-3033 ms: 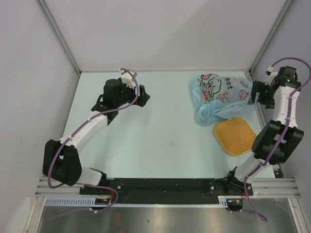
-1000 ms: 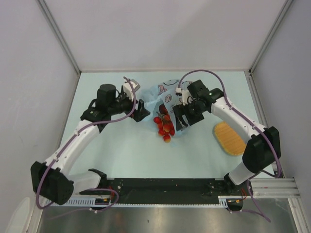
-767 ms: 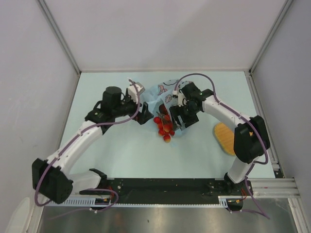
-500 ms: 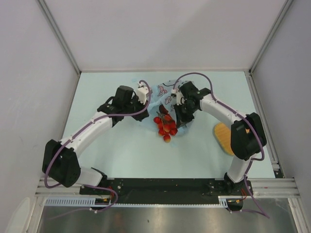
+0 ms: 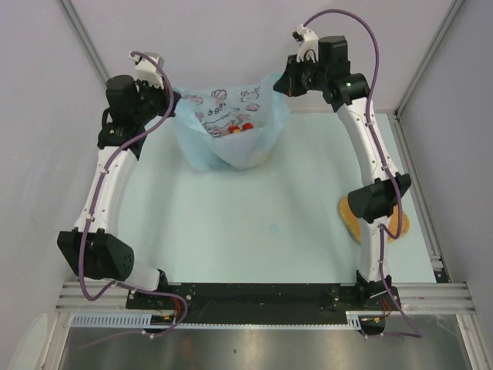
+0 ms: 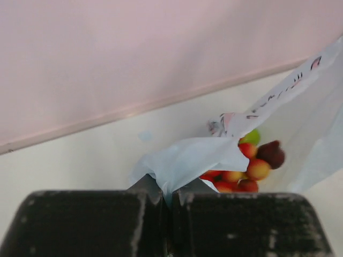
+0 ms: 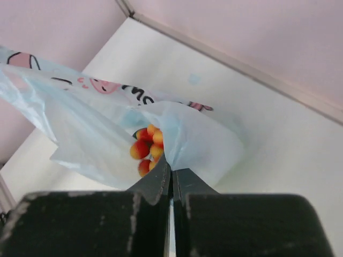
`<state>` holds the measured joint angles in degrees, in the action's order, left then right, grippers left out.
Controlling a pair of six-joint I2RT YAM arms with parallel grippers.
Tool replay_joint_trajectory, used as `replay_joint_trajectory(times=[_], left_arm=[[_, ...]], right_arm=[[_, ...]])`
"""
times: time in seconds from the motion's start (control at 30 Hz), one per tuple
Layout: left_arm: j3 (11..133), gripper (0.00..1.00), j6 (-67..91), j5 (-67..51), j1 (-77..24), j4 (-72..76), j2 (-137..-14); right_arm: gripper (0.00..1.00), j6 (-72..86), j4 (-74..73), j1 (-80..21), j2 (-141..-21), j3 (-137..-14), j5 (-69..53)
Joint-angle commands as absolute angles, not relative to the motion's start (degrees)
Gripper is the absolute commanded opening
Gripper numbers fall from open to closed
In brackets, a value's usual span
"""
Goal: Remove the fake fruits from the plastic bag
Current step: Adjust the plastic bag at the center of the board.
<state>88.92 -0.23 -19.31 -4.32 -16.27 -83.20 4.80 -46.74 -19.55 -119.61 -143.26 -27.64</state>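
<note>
The light-blue plastic bag [image 5: 223,142] hangs stretched between my two grippers over the back of the table, its mouth held open at the top. Red and orange fake fruits [image 5: 239,129] lie inside it. My left gripper [image 5: 171,102] is shut on the bag's left edge. My right gripper [image 5: 282,83] is shut on its right edge. The left wrist view has the bag's edge [image 6: 187,158] pinched in the left gripper [image 6: 170,188], with red, yellow-red, green and dark fruits [image 6: 252,166] behind it. In the right wrist view, the right gripper [image 7: 172,174] pinches the bag [image 7: 91,123] beside several red-yellow fruits [image 7: 146,147].
An orange woven tray [image 5: 400,224] lies at the right of the table, partly behind the right arm's elbow [image 5: 377,199]. Pale walls close in the back and both sides. Both arms reach up high toward the back wall.
Both grippers have shut on the bag's edges and lifted it from the table's middle up toward the back wall. The fruits that lay at its mouth now hang inside.
</note>
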Motion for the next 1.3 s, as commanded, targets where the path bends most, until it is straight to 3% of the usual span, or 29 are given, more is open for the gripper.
replay_joint_trajectory(times=[0.0,0.17,0.37,0.47,0.5,0.6,0.87,1.0,1.1,1.17,1.2,1.27], left_arm=[[92.99,0.00,2.20,-21.53,-3.34,-12.66,-84.82],[83.61,0.00,2.19,-25.30,-3.25,-15.02,-78.41],[66.11,0.00,1.23,-38.56,-3.51,-22.23,-66.89],[61.09,0.00,2.98,-41.93,-4.65,-21.98,-63.90],[59.52,0.00,3.95,-41.40,-4.92,-21.19,-63.29],[59.50,0.00,5.62,-40.87,-5.71,-19.25,-63.45],[63.19,0.00,6.85,-37.80,-5.98,-16.88,-69.25],[65.21,0.08,8.17,-35.34,-6.06,-16.43,-71.80],[67.40,0.09,6.69,-34.19,-6.06,-17.31,-71.90],[69.68,0.18,5.02,-34.45,-6.06,-17.58,-71.63],[70.83,0.41,3.18,-34.63,-6.06,-17.93,-71.46],[73.29,0.58,2.73,-34.98,-6.06,-18.81,-71.72]], right_arm=[[0.00,7.82,-42.30,-19.51,-125.86,-148.81,-29.09],[0.00,1.33,-44.46,-19.07,-121.91,-137.30,-27.70],[0.00,-1.41,-46.14,-15.48,-112.95,-117.09,-23.38],[0.37,-2.54,-46.49,-13.90,-110.13,-113.73,-22.06],[0.61,-3.33,-47.28,-13.63,-109.43,-113.64,-21.45],[0.85,-8.69,-50.18,-11.69,-104.43,-108.57,-17.42],[0.83,-24.43,-44.67,-14.76,-86.25,-67.56,7.46],[0.84,-25.05,-40.26,-21.17,-83.32,-58.90,12.03],[0.85,-23.03,-39.11,-22.94,-82.36,-59.50,10.12],[0.86,-22.24,-39.11,-23.03,-81.22,-61.16,7.05],[0.86,-21.80,-39.29,-23.11,-80.43,-63.35,4.51],[0.86,-19.88,-39.72,-23.64,-80.07,-65.90,2.82]])
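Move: My two hands hold the plastic bag's upper corners high over the far half of the board. The board's middle, where the bag is to go, lies about 14 cm back, 20 cm right and 36 cm below my left hand; from my right hand it is some 17 cm back and 6 cm left. The fruits hang in the bag 10 cm left of my right hand, level with it and about 22 cm below. The orange basket stands about 25 cm back and 32 cm right of it, on the board. I lower the bag and draw it back. My right hand drops about 18 cm, opens and lets its corner go, then swings right, back and farther down past the bag towards the basket, rolling some 55 degrees, left side down. My left hand comes down and back about 12 cm, tipping down 20 degrees and turning clockwise, then eases forward slightly as its fingers start to part on their corner. ##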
